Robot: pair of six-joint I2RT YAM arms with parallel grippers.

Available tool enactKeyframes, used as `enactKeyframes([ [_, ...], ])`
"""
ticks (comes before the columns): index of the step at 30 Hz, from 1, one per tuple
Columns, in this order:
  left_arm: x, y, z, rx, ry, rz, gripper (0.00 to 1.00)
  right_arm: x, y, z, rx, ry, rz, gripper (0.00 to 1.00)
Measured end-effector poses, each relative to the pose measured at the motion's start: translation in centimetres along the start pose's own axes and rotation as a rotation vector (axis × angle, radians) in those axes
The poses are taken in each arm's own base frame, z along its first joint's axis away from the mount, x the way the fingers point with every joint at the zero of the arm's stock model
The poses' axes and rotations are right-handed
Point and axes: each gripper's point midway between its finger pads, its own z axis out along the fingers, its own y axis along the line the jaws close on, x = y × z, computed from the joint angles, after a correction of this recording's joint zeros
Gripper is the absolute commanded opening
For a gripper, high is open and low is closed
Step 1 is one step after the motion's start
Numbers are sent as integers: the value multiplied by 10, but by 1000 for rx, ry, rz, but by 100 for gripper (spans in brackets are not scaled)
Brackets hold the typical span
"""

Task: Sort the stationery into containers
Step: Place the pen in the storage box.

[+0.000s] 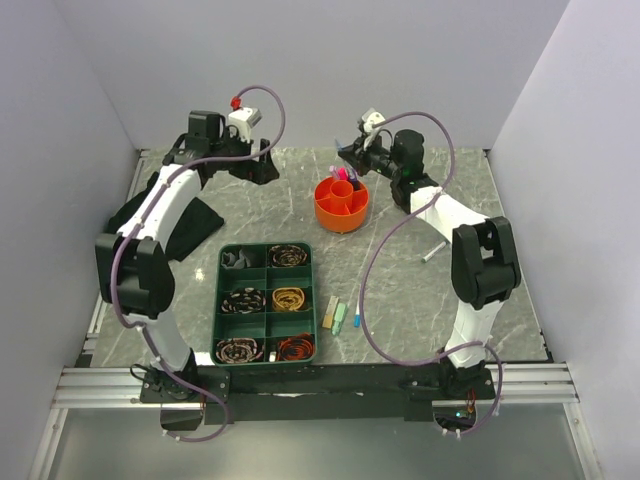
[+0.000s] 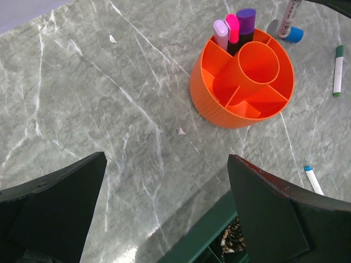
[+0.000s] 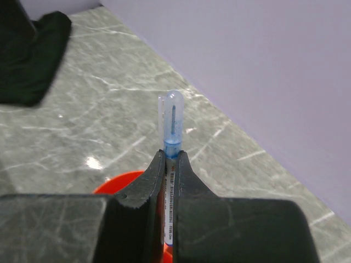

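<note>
The orange pot (image 1: 341, 203) stands mid-table with lilac, pink and purple markers (image 2: 233, 27) upright in one section. My right gripper (image 1: 351, 157) hovers just behind the pot, shut on a thin white pen with a clear blue-tinted cap (image 3: 173, 118); the pot's rim (image 3: 118, 183) shows under the fingers. My left gripper (image 2: 167, 160) is open and empty, above bare table left of the pot (image 2: 241, 82). Loose on the table lie a green-capped marker (image 2: 338, 71), a blue-tipped white pen (image 2: 313, 179), and pale eraser blocks (image 1: 336, 315) with a small blue-capped piece (image 1: 357, 321).
A green divided tray (image 1: 265, 303) holding coiled bands sits in front of the left arm; its edge (image 2: 203, 235) lies under my left gripper. A black cloth (image 1: 195, 230) lies at the left. Another white pen (image 1: 432, 252) rests by the right arm. Walls enclose the table.
</note>
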Motion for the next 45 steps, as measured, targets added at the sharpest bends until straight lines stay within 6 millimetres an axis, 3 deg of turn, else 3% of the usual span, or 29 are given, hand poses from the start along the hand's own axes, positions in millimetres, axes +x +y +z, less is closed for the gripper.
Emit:
enactKeyframes([
  [16, -7, 11, 19, 4, 2, 2, 99, 41, -20, -1, 63, 99, -36, 0],
  [20, -7, 11, 19, 4, 2, 0, 99, 47, -18, -4, 64, 111, -25, 0],
  [29, -8, 11, 20, 4, -4, 1, 99, 87, -1, -26, 57, 193, 35, 1],
  [30, -9, 11, 20, 4, -6, 1, 99, 88, -1, -26, 59, 195, 36, 11],
  [32, -10, 11, 21, 4, -10, 2, 100, 88, -2, -26, 68, 196, 38, 20],
  [33, -10, 11, 21, 4, -13, 4, 99, 88, -3, -27, 72, 196, 39, 32],
  [36, -11, 11, 21, 5, -14, 5, 100, 89, -6, -27, 92, 201, 50, 46],
  [41, -12, 10, 22, 7, -18, 9, 99, 77, -6, -34, 112, 194, 44, 48],
  [45, -15, 8, 23, 17, -33, 10, 99, 51, -2, -48, 120, 174, 33, 49],
])
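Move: My right hand holds the pen high above the far side of the storage box: the box's middle lies about 3 cm back, 2 cm left and some 19 cm below. The upright markers in the box stand about 1 cm ahead and 1 cm left of that hand, roughly 16 below; the blue-capped marker lies 13 cm right, 1 back and 23 below. From my empty left hand the box is about 15 cm right, 1 ahead and 17 below. I ease my right hand slightly forward and right, then lower the held pen, drawing back a little, to the right-hand part of the storage box, about 8 cm down in all, fingertips dipping some 10 degrees. There I open halfway, let go, and come up about 4 cm while backing off rightward. My open left hand creeps 2 to 3 cm forward. ##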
